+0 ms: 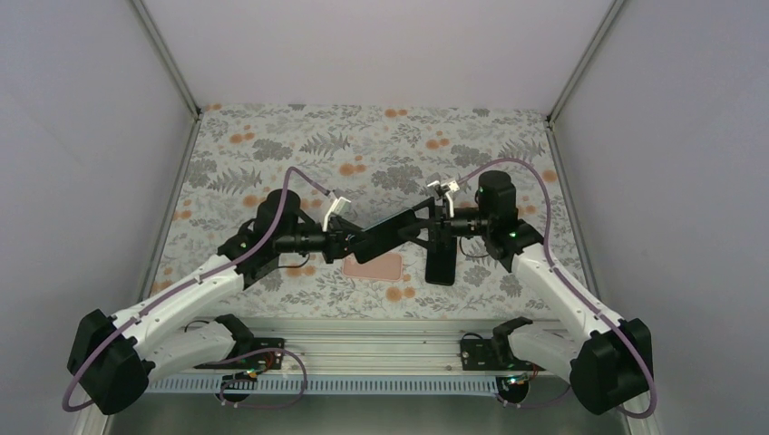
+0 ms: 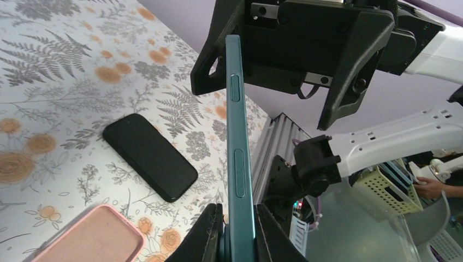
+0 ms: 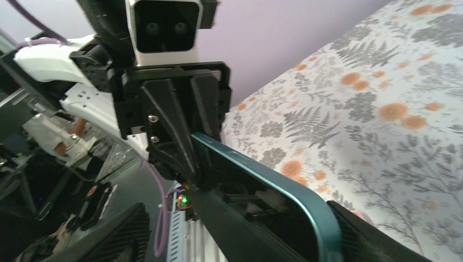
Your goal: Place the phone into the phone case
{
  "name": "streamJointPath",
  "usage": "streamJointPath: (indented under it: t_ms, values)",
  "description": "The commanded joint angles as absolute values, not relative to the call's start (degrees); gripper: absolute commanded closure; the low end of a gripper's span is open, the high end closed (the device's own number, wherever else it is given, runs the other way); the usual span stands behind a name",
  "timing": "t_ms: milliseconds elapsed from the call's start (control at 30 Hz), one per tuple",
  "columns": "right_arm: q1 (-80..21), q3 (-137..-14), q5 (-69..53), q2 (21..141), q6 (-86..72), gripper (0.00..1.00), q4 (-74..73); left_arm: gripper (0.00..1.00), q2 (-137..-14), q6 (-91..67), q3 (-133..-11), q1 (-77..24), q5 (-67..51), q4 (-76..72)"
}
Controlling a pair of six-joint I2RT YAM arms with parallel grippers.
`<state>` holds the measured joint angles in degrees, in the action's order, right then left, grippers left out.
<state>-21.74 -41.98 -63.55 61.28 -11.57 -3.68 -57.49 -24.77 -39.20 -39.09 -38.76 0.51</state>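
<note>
A teal-edged phone (image 1: 390, 231) with a glossy dark face hangs in the air between the two arms. My left gripper (image 2: 238, 210) is shut on its lower end, both pads pressed against its flat faces, and the phone (image 2: 236, 125) stands edge-on with its side buttons showing. My right gripper (image 3: 240, 240) is open around the phone's other end (image 3: 306, 202). The right finger (image 3: 377, 234) is at the teal edge and the left finger (image 3: 109, 234) stands well apart. The pink phone case (image 1: 374, 265) lies open side up on the table below, also seen as the case (image 2: 90, 237) in the left wrist view.
A black phone-shaped slab (image 1: 442, 265) lies flat on the floral table just right of the pink case, under the right gripper. An aluminium rail (image 1: 381, 331) runs along the near edge. Grey walls close in left, right and back.
</note>
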Motion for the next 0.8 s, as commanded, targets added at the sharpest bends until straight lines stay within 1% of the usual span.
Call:
streamJointPath:
  t_ms: [0, 133, 367, 667, 733, 767]
  values:
    - [-23.7, -42.8, -68.2, 62.1, -10.2, 0.3, -0.5, 0.92, -57.8, -25.8, -39.5, -38.7, -43.9, -4.8]
    - [-24.9, -42.8, -69.3, 62.9, -9.2, 0.43, -0.7, 0.92, -58.0, -26.2, -39.1, -38.6, -45.7, -5.7]
    - [-26.9, -42.9, -70.1, 63.1, -7.3, 0.57, -1.6, 0.92, -57.5, -26.3, -38.7, -37.8, -48.3, -6.4]
    - [-27.2, -42.5, -71.7, 63.3, -7.6, 0.87, 0.2, 0.92, -55.9, -26.8, -36.2, -35.8, -50.2, -6.9]
    - [-27.2, -42.3, -72.2, 63.4, -8.2, 0.95, 1.0, 0.92, -55.6, -26.9, -35.8, -35.3, -50.6, -7.1]
    - [-27.3, -42.2, -72.4, 63.4, -8.5, 0.96, 1.4, 0.92, -55.6, -26.8, -35.6, -35.1, -50.7, -7.1]
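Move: Just ahead of the left hand's point, in its shut fingers, is the held teal-edged phone: its middle is about 8 cm to the right, 3 cm forward and roughly level. From the right hand, that middle lies some 6 cm left, 2 cm back and level, with the near end between the open fingers. The pink phone case lies some 18 cm below, 4 cm right and 1 cm forward of the left hand; the black phone on the table is about 19 cm right of the case and 2 cm farther out. Closing from wide open onto the free end of the held phone, the right fingers pinch it across its two faces as that hand comes back about 3 cm and 2 cm to its left, turning some 10 degrees counter-clockwise. The left hand keeps its grip on the other end and eases back about 2 cm, turning some 10 degrees clockwise. ##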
